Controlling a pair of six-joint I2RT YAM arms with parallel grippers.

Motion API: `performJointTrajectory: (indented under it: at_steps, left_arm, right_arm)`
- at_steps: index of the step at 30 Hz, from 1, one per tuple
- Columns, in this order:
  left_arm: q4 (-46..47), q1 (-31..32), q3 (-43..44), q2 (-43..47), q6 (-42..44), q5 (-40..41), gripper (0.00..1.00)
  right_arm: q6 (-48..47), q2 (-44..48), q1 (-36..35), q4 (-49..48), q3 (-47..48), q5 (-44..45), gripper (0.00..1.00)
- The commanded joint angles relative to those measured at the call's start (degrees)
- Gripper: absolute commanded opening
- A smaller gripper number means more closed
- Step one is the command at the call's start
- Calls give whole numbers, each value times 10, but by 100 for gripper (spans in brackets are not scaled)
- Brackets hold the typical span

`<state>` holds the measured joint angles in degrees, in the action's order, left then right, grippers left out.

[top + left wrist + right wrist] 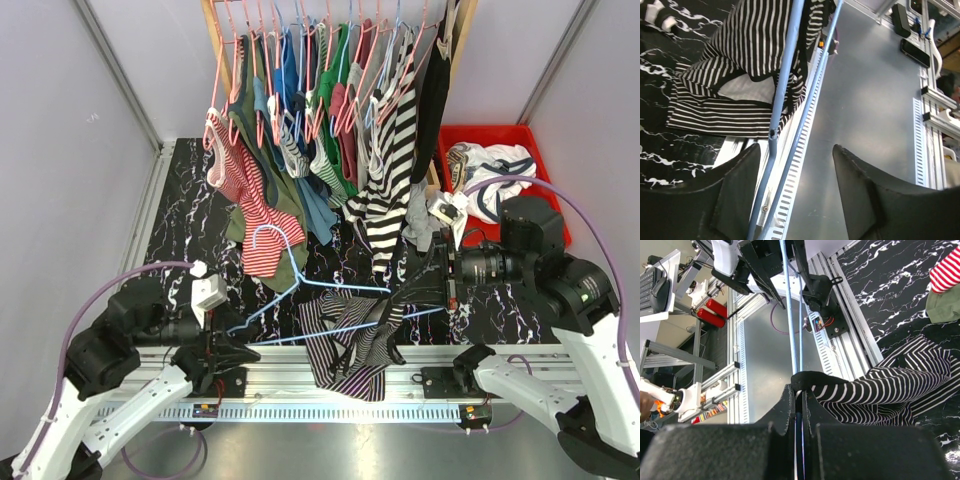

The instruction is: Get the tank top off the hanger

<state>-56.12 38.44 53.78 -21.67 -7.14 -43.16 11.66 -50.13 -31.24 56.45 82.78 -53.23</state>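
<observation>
A light blue wire hanger (345, 286) is held up above the black marble table's front, its hook toward the back left. The black-and-white striped tank top (355, 350) hangs bunched on its right half and spills over the front rail. My right gripper (432, 285) is at the hanger's right end. In the right wrist view the gripper (799, 389) is shut on the blue wire, with the tank top's (890, 390) black hem lying over its tips. My left gripper (240, 350) is at the left end. There it (796, 146) stands open with the hanger's bars (782, 90) running between the fingers, close to the left one.
A rack of clothes on pink hangers (330, 110) fills the back. A red-and-white striped garment (250, 210) hangs low at the left. A red bin (490, 132) with white clothing sits at the back right. An aluminium rail (300, 385) runs along the front edge.
</observation>
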Motion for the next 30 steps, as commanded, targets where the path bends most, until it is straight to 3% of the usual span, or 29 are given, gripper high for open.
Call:
performJointTrajectory:
  at_steps: [1,4,8,10,13,15,19,23,26,29,30]
  left_arm:
    - [15,3,24,8,3,30,66]
    - [16,3,16,-1,7,-19,66]
    - [10,7,1,-9,9,-66,60]
    - [6,8,2,-6,12,-70,51]
    - [7,10,-3,-5,8,-94,28]
    - [8,13,-8,-4,5,-102,24]
    - [14,23,-17,-4,-2,-120,33]
    - [9,30,-21,1,-2,-127,57]
    - [7,32,-23,6,-2,-119,59]
    - [7,33,-22,8,-2,-112,21]
    - [5,35,-20,8,0,-106,0]
  right_arm:
    - [-13,17,-1,-12,3,-6,0]
    - [-13,21,-1,-9,6,2,0]
    - [-19,20,-2,-6,17,7,0]
    - [-18,18,-2,-6,23,10,0]
    - [-19,16,-1,-6,32,17,0]
    - [-14,17,-1,-15,34,18,0]
    - [-9,10,-1,-27,46,11,0]
    - [-1,3,-1,-36,55,2,0]
    - [-1,-4,-1,-41,61,-3,0]
    - [-5,-8,-2,-35,63,10,0]
    - [-7,-10,-1,-31,63,12,0]
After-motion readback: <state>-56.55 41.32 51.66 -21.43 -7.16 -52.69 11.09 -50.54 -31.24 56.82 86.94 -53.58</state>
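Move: The blue hanger's left corner lies between the left hand's open fingers, about 1 cm ahead of their middle and level with it. From that hand the tank top hangs some 14 cm to the right, 4 cm ahead and 14 cm below, and the red-striped shirt hangs about 20 cm straight ahead, 10 cm below. The right hand pinches the hanger's other end with the cloth; from it the left corner is roughly 19 cm left, 4 cm back, 10 cm below. Left hand draws back some 4 cm, closing on the hanger's left corner; right keeps its pinch, rising 2 cm. ##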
